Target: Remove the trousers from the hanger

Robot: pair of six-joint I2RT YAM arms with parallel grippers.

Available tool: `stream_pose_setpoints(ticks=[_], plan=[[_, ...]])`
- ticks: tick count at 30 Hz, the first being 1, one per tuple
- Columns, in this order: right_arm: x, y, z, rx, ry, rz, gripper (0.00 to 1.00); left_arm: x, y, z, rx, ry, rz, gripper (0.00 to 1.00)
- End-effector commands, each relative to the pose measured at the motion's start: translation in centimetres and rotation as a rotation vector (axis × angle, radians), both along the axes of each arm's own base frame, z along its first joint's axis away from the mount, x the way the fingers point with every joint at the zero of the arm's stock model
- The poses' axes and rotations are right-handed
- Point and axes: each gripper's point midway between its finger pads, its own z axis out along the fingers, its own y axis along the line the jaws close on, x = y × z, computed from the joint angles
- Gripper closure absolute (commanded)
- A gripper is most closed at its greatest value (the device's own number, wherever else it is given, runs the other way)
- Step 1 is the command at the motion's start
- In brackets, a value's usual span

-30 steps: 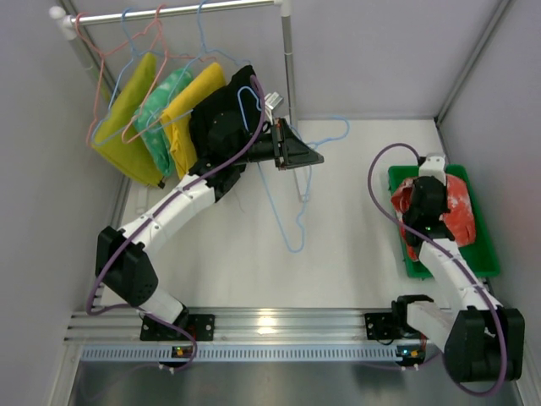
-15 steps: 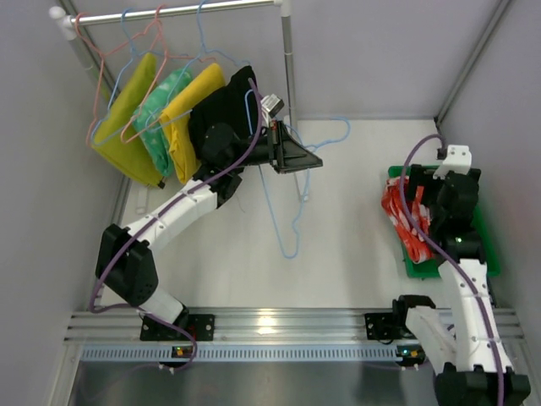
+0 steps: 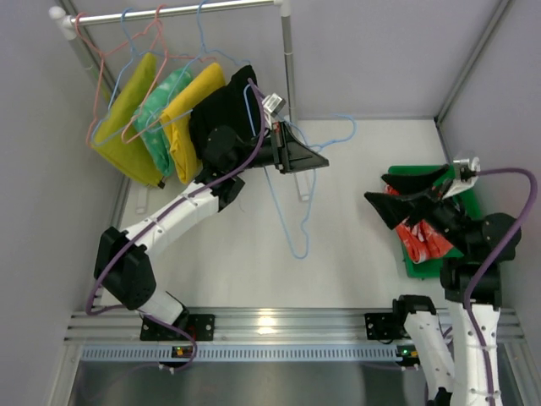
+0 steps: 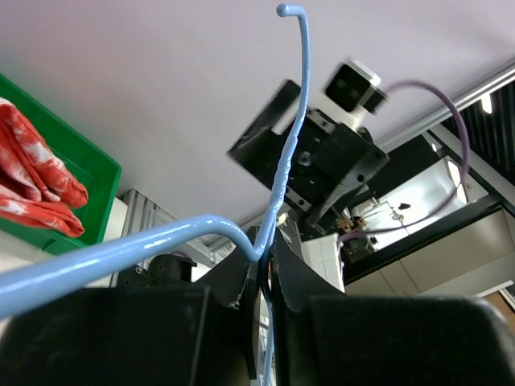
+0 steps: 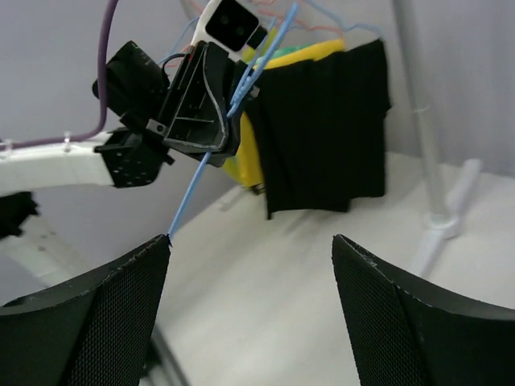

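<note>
My left gripper is shut on a bare blue wire hanger, holding it in the air right of the rack. The black trousers hang on the rack behind that arm. The red-orange trousers lie crumpled in the green bin at the right. Above the bin's left edge my right gripper is raised and open, pointing left toward the hanger, with nothing between its fingers.
The rack's rail also carries two yellow pairs and a green patterned pair on wire hangers. Its upright post stands behind the left gripper. Walls close in on the left, back and right.
My right gripper opened, let go of the red-orange trousers in the bin, then rose and swung left. The left gripper with the hanger barely moved.
</note>
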Motion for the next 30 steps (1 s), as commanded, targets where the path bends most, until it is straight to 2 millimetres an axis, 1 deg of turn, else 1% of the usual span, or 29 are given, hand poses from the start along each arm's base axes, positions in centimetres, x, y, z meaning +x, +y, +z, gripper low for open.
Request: stream_pose_setpoints(ticks=[1, 2, 3, 4, 5, 6, 7, 8, 9, 10, 11, 12, 13, 14, 15, 16, 17, 19, 20, 22, 24, 27, 30], plan=[[-1.4, 3.0, 1.5, 0.168, 0.142, 0.286, 0.21, -2.1, 0.4, 4.4, -0.113, -0.166, -0.002, 1.0], [-2.4, 4.3, 1.8, 0.169, 0.155, 0.369, 0.21, -2.3, 0.3, 4.8, -0.125, -0.178, -0.009, 1.0], [-2.6, 5.0, 1.8, 0.169, 0.172, 0.41, 0.22, -2.5, 0.0, 4.8, -0.127, -0.177, -0.021, 1.0], [-3.5, 6.5, 1.9, 0.166, 0.195, 0.496, 0.22, -2.7, -0.1, 5.2, -0.134, -0.182, -0.029, 1.0], [-4.0, 7.3, 2.0, 0.167, 0.193, 0.535, 0.22, -2.8, -0.2, 5.1, -0.135, -0.182, -0.039, 1.0], [-4.1, 7.9, 2.2, 0.176, 0.192, 0.551, 0.21, -3.1, -0.3, 5.3, -0.139, -0.184, -0.047, 1.0], [-4.1, 8.6, 1.8, 0.173, 0.203, 0.574, 0.21, -3.2, -0.4, 5.5, -0.143, -0.186, -0.053, 1.0], [-4.9, 9.3, 1.9, 0.167, 0.188, 0.619, 0.2, -3.4, -0.5, 5.7, -0.149, -0.19, -0.059, 1.0], [-4.8, 9.7, 1.8, 0.169, 0.193, 0.63, 0.2, -3.7, -0.5, 5.9, -0.155, -0.197, -0.067, 1.0], [-4.6, 10.2, 1.1, 0.171, 0.216, 0.649, 0.2, -3.7, -0.5, 6.1, -0.159, -0.193, -0.071, 1.0], [-4.5, 10.3, 1.0, 0.184, 0.227, 0.659, 0.21, -3.9, -0.4, 6.4, -0.167, -0.195, -0.075, 1.0], [-4.5, 10.4, 1.4, 0.198, 0.199, 0.668, 0.21, -4.0, -0.3, 6.7, -0.176, -0.205, -0.079, 1.0], [-4.1, 10.6, 1.1, 0.208, 0.211, 0.673, 0.22, -4.2, -0.3, 6.9, -0.18, -0.204, -0.084, 1.0], [-4.2, 10.7, 1.5, 0.233, 0.224, 0.689, 0.23, -4.2, -0.3, 7.0, -0.182, -0.203, -0.084, 1.0], [-4.4, 10.7, 2.4, 0.248, 0.177, 0.701, 0.25, -4.2, -0.2, 7.0, -0.183, -0.203, -0.085, 1.0], [-4.5, 11.1, 2.7, 0.252, 0.17, 0.723, 0.29, -4.2, -0.3, 7.0, -0.182, -0.196, -0.087, 1.0], [-4.7, 11.2, 3.0, 0.26, 0.162, 0.737, 0.31, -4.2, -0.2, 7.1, -0.185, -0.192, -0.088, 1.0], [-4.6, 11.5, 3.4, 0.277, 0.145, 0.748, 0.32, -4.2, -0.3, 7.3, -0.193, -0.177, -0.088, 1.0], [-4.7, 11.7, 3.3, 0.289, 0.158, 0.756, 0.32, -4.1, -0.3, 7.4, -0.196, -0.175, -0.089, 1.0], [-4.2, 12.0, 3.1, 0.313, 0.177, 0.75, 0.32, -4.2, -0.5, 7.5, -0.199, -0.162, -0.096, 1.0], [-4.3, 11.9, 3.6, 0.336, 0.175, 0.756, 0.34, -4.3, -0.6, 7.8, -0.206, -0.154, -0.098, 1.0], [-4.6, 12.1, 4.1, 0.349, 0.181, 0.776, 0.46, -4.1, -0.6, 8.2, -0.217, -0.148, -0.097, 1.0], [-4.6, 12.3, 4.1, 0.364, 0.211, 0.779, 0.67, -4.0, -0.8, 8.6, -0.228, -0.147, -0.098, 1.0]])
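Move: The hanger's near arm, hanging from the left gripper, lies about 14 cm to the right hand's left, level with it in reach and some 4 cm lower. From that hand the left gripper's fingers are 13 cm left and 4 cm farther out, the hanger hook 7 cm left and 10 cm out, and the black trousers some 32 cm left and 24 cm out. From the left hand that near arm sits about 4 cm back and 7 cm below. The bare blue hanger stays pinched in the left gripper, which lifts it about 5 cm and draws it back some 3 cm. The right hand sweeps left towards its near arm, about 12 cm, fast at first and then creeping, while swinging some 40 degrees counter-clockwise and rolling its left side up; its open fingers come round the rod and narrow to less than half their opening. ##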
